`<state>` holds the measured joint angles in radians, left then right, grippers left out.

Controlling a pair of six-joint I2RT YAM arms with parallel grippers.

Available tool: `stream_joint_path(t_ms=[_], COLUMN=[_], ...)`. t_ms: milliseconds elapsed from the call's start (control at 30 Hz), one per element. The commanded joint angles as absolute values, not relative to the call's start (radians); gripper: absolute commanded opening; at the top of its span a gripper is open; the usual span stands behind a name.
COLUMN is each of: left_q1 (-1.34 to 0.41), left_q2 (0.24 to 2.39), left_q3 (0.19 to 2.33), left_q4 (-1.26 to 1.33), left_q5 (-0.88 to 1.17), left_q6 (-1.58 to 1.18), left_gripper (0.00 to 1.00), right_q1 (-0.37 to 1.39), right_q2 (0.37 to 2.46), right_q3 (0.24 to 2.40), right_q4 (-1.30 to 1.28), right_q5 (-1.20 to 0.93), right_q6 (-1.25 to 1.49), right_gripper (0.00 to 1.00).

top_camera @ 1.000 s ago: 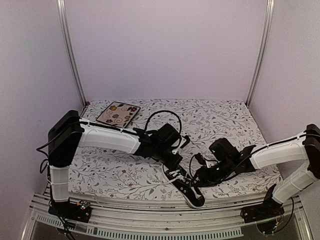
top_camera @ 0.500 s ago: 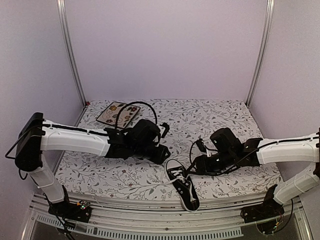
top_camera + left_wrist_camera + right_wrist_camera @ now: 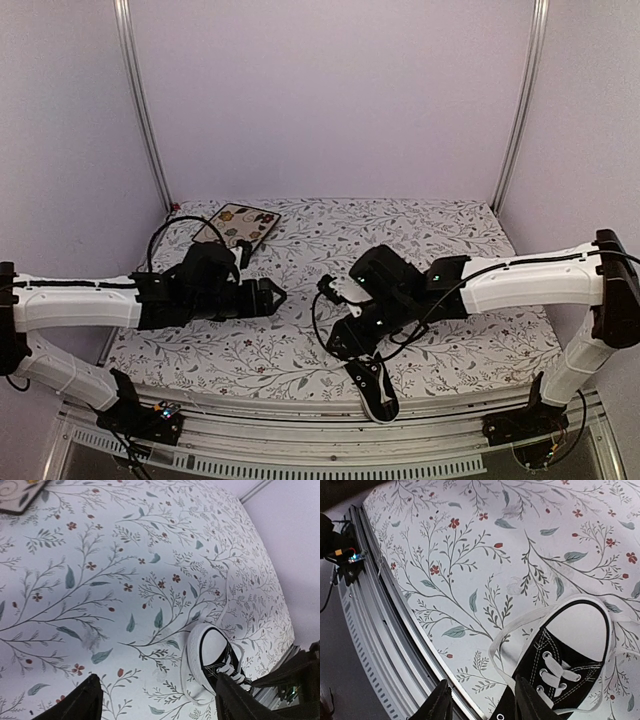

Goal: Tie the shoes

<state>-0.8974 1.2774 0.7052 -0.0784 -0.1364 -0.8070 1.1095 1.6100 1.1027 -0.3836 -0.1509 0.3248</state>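
Observation:
The black sneaker [image 3: 374, 388] with its white toe cap lies at the table's near edge, partly under my right arm. My right gripper [image 3: 347, 340] hovers over it. In the right wrist view this gripper [image 3: 482, 704] stands open; one finger is beside the shoe [image 3: 570, 660] and the other over the table's edge. A white lace [image 3: 506, 642] loops loose on the cloth by the toe. My left gripper [image 3: 272, 296] is well left of the shoe, open and empty. In the left wrist view the toe cap [image 3: 216, 650] shows beyond that gripper [image 3: 157, 702].
A square floral plate [image 3: 237, 226] lies at the back left, its corner visible as the plate [image 3: 20, 495] in the left wrist view. The metal rail [image 3: 375, 625] runs along the near edge, right beside the shoe. Purple walls enclose the patterned tabletop [image 3: 440, 235].
My left arm has pulled back to the left, away from the shoe, and its gripper has opened. My right arm has swung left over the shoe, which has shifted slightly.

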Motion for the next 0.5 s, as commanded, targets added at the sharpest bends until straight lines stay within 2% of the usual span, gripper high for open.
stream_joint_path(t_ms=[0, 200, 467], left_q1=[-0.797, -0.694, -0.655], left_q2=[1.151, 1.036, 1.054], left_q3=[0.612, 0.535, 0.551], left_q4=[-0.08, -0.12, -0.137], left_q5=[-0.072, 0.01, 0.066], left_q6=[-0.855, -0.845, -0.783], left_gripper=[0.78, 0.8, 0.81], right_q1=[1.157, 1.193, 1.232], right_q2=[1.742, 1.871, 2.007], right_q3=[1.202, 1.291, 1.412], right_q4=[-0.509, -0.553, -0.629], right_q5=[-0.074, -0.025, 0.045], right_q6=[0.226, 0.194, 0.148], right_gripper=[0.42, 0.42, 0.38])
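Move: The right hand is open over the shoe's left side. It goes for the lace loop lying there, about 4 cm to its left, 1 cm back and 11 cm below. The shoe's middle is roughly 4 cm to its right and 1 cm ahead, some 9 cm down; the white toe cap is about 10 cm ahead and 1 cm left. From the left hand the loop lies some 10 cm back, 10 cm right and 12 cm below. The right hand sinks about 8 cm towards the lace loop beside the shoe, drifting nearly 3 cm left as its wrist swings the fingers some 20 degrees nearer to straight down, and the half-open fingers keep their gap with the loop showing between their tips. Meanwhile the left hand, already empty and wide open, draws about 7 cm to the left, away from the shoe, easing to a stop with hardly any change in height. ##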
